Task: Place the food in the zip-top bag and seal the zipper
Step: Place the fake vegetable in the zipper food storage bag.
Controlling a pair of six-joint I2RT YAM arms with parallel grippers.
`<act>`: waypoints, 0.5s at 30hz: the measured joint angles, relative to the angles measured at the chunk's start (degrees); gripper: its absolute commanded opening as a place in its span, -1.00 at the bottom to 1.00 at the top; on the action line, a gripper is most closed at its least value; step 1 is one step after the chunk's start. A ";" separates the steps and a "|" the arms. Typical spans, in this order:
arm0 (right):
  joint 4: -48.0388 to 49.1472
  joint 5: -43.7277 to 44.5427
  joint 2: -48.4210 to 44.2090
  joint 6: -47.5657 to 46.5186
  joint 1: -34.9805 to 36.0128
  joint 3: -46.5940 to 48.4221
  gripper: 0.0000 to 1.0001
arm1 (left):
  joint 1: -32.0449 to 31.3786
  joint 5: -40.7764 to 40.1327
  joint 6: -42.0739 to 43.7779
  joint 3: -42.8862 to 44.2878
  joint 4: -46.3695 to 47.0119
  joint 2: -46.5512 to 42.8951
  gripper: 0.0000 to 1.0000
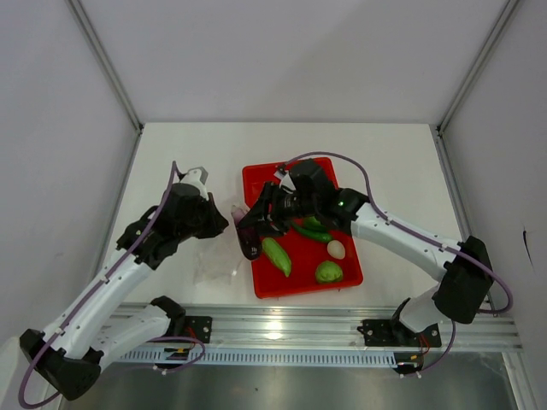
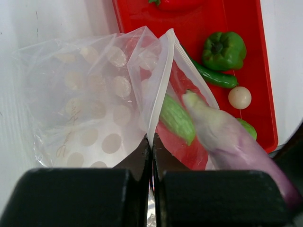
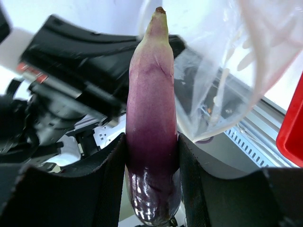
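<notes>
My left gripper (image 2: 151,147) is shut on the mouth edge of the clear zip-top bag (image 2: 90,99) and holds it up off the table beside the red tray (image 2: 255,28). The zipper (image 2: 159,97) runs up from the jaws as a pale strip, and the mouth gapes. My right gripper (image 3: 151,151) is shut on the purple eggplant (image 3: 150,94), stem end forward. The eggplant (image 2: 236,142) has its tip at the bag's mouth; whether it is inside I cannot tell. A light green gourd (image 1: 276,256), a green chili (image 2: 215,78), a white egg (image 2: 239,97) and a green pepper (image 2: 225,49) lie on the tray.
A red chili (image 2: 175,4) lies at the tray's far end and a round green piece (image 1: 329,272) near its front corner. Both grippers (image 1: 239,226) crowd together at the tray's left edge. A metal rail (image 1: 325,325) runs along the near table edge.
</notes>
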 measured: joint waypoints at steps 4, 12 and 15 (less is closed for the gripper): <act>-0.87 -0.52 1.75 0.50 -0.02 0.00 -0.49 | -0.26 -0.11 0.46 -0.11 0.07 -1.53 -0.99; -1.62 -0.42 5.35 1.07 -0.72 0.00 -0.49 | -0.63 1.03 1.09 -0.81 1.46 -2.25 -0.99; -1.99 0.98 6.47 1.20 -1.11 0.00 -0.49 | -0.79 2.45 1.49 -1.33 1.55 -2.60 -0.99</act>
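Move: The eggplant is already in my right fingers, and the bag's open mouth lies about 5 cm ahead of that hand, 3 cm to its left and roughly 7 cm below. From my left hand, pinching the near rim, the mouth's middle is some 3 cm ahead, 4 cm right and 3 cm down. In the tray, about 22 cm below my right hand, the squash lies 4 cm ahead and 7 cm right, the green chili 12 cm ahead and 19 cm right. I lower the eggplant stem end first into the bag's mouth with my right hand, sinking about 5 cm and easing forward nearly 2 cm in the later part, while the fingers tip slightly farther down and keep their grip. My left hand stays almost in place, still pinching the rim shut between its fingers so the mouth hangs open beside it. ##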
